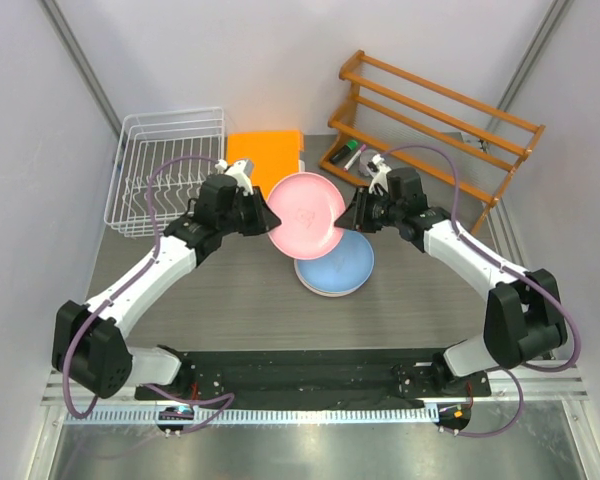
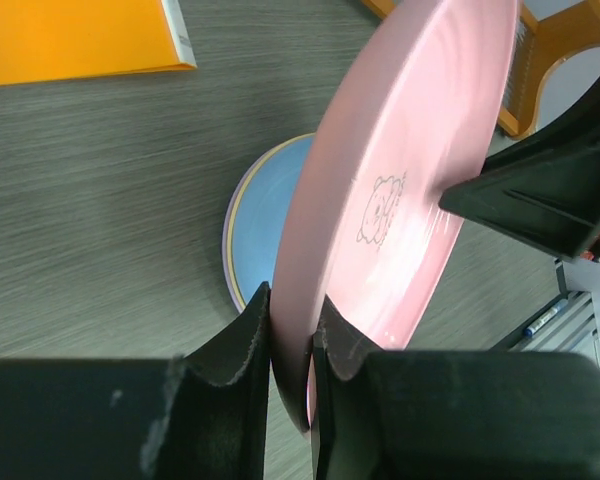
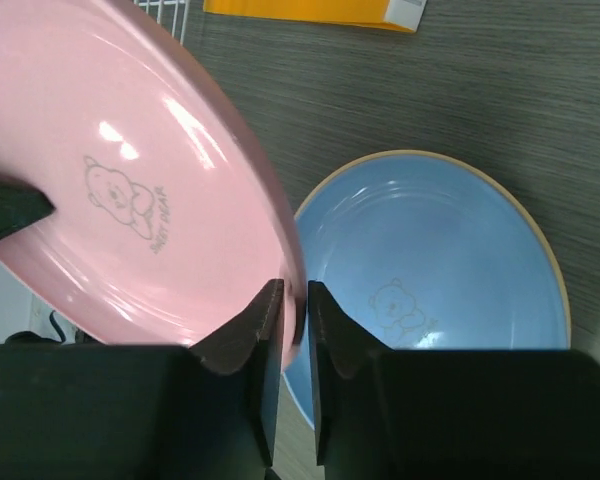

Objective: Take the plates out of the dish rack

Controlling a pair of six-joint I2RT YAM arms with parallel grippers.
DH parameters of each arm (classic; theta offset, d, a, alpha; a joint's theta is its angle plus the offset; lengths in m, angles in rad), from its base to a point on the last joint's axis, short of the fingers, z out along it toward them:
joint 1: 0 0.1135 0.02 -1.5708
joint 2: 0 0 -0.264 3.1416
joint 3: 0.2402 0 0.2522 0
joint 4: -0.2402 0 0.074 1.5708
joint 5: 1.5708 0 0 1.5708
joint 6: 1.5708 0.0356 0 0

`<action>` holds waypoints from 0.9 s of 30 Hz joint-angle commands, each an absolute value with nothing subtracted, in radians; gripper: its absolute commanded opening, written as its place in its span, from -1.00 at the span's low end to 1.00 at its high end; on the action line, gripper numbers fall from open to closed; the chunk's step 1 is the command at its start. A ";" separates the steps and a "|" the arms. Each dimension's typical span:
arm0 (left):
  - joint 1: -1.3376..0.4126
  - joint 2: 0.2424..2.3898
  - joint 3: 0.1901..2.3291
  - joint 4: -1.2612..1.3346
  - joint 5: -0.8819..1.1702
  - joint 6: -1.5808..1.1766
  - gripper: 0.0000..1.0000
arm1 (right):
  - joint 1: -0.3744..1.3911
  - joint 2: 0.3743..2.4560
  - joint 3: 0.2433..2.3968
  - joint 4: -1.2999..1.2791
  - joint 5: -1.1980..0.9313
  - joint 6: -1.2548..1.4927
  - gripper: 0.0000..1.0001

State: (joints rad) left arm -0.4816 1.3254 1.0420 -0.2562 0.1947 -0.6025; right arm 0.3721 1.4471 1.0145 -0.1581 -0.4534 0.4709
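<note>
A pink plate (image 1: 305, 210) hangs tilted above the table, held from both sides. My left gripper (image 1: 270, 222) is shut on its left rim; in the left wrist view the fingers (image 2: 290, 325) pinch the plate's edge (image 2: 400, 170). My right gripper (image 1: 348, 222) clamps the opposite rim, its fingers (image 3: 295, 300) pressed on either side of the plate (image 3: 110, 200). Below lies a light blue plate (image 1: 340, 268) on top of a small stack (image 3: 430, 250). The white wire dish rack (image 1: 170, 115) stands at the back left with no plates showing in it.
An orange flat board (image 1: 265, 150) lies beside the dish rack. An orange-brown wooden slatted shelf (image 1: 430, 110) stands at the back right, with pens (image 1: 350, 155) at its foot. Grey walls close in both sides.
</note>
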 commanded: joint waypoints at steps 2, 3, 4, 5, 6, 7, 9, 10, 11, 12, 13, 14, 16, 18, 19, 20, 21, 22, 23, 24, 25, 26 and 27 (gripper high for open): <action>-0.485 1.275 1.039 -0.190 0.221 -0.611 -1.00 | 0.379 1.453 1.032 -0.129 -0.477 0.457 -0.98; -0.485 1.276 1.035 -0.190 0.221 -0.604 -0.99 | 0.379 1.445 1.028 -0.129 -0.483 0.453 -0.98; -0.485 1.278 1.035 -0.190 0.218 -0.600 -0.92 | 0.379 1.440 1.023 -0.132 -0.471 0.451 -0.97; -0.485 1.285 1.038 -0.195 0.216 -0.597 -0.93 | 0.377 1.434 1.020 -0.135 -0.460 0.449 -0.98; -0.485 1.289 1.039 -0.196 0.212 -0.588 -0.93 | 0.377 1.428 1.016 -0.135 -0.454 0.446 -0.98; -0.485 1.295 1.042 -0.201 0.206 -0.583 -0.75 | 0.377 1.422 1.015 -0.152 -0.442 0.445 -0.98; -0.485 1.305 1.052 -0.225 0.169 -0.569 -0.22 | 0.376 1.410 1.017 -0.169 -0.414 0.442 -0.98; -0.485 1.308 1.057 -0.248 0.149 -0.562 0.44 | 0.374 1.395 1.019 -0.196 -0.376 0.440 -0.98; -0.485 1.308 1.066 -0.262 0.124 -0.554 0.60 | 0.374 1.387 1.019 -0.212 -0.352 0.437 -0.98; -0.485 1.308 1.071 -0.277 0.094 -0.546 0.69 | 0.373 1.379 1.025 -0.227 -0.329 0.425 -0.98; -0.485 1.307 1.074 -0.300 0.046 -0.522 0.98 | 0.370 1.373 1.029 -0.273 -0.309 0.416 -0.98; -0.485 1.304 1.081 -0.314 0.011 -0.514 0.99 | 0.362 1.364 1.032 -0.294 -0.269 0.407 -0.98; -0.485 1.286 1.081 -0.336 -0.093 -0.482 0.99 | 0.356 1.362 1.049 -0.362 -0.241 0.387 -0.98; -0.485 1.257 1.080 -0.357 -0.155 -0.462 0.99 | 0.354 1.365 1.063 -0.409 -0.195 0.373 -0.98; -0.485 1.246 1.077 -0.367 -0.220 -0.454 0.98 | 0.354 1.370 1.068 -0.458 -0.183 0.353 -0.97; -0.485 1.235 1.068 -0.367 -0.245 -0.436 0.99 | 0.354 1.388 1.083 -0.486 -0.157 0.345 -0.98; -0.485 1.224 1.062 -0.368 -0.276 -0.431 0.99 | 0.354 1.391 1.086 -0.512 -0.144 0.339 -0.98; -0.485 1.200 1.054 -0.365 -0.300 -0.423 0.99 | 0.354 1.396 1.083 -0.537 -0.140 0.330 -0.98; -0.485 1.187 1.040 -0.364 -0.339 -0.408 0.99 | 0.354 1.399 1.080 -0.548 -0.137 0.325 -0.98; -0.485 1.177 1.029 -0.359 -0.356 -0.400 0.99 | 0.354 1.405 1.075 -0.554 -0.115 0.325 -0.98; -0.485 1.157 1.017 -0.344 -0.379 -0.396 0.99 | 0.354 1.410 1.072 -0.560 -0.110 0.325 -0.98; -0.485 1.148 0.997 -0.341 -0.417 -0.393 0.99 | 0.354 1.411 1.068 -0.561 -0.110 0.322 -0.98; -0.485 1.141 0.991 -0.339 -0.429 -0.394 0.99 | 0.354 1.419 1.068 -0.561 -0.104 0.324 -0.98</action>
State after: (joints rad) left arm -0.4831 1.2018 1.0264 -0.3637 -0.2676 -0.4377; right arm 0.3561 1.4082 1.0294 -0.5205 -0.1509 0.3481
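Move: The pink plate hangs between my hands: its middle is about 8 cm to the right of my left hand and some 8 cm left of my right, roughly level with both. The plate stack with the blue one on top lies about 5 cm back, 1 cm left and 13 cm below my right hand. From my left hand, the orange folder is around 20 cm ahead and 4 cm left, and the dish rack about 20 cm ahead and 30 cm left, both well below. I finish closing my right fingers on the pink plate's right rim while my left hand still holds the opposite rim. Then my left fingers open wide and come away to the left by about 9 cm, turning counter-clockwise. My right hand keeps its pinch and carries the plate right, down and slightly back towards the spot above the stack, its left side rolling down some 20 degrees. ##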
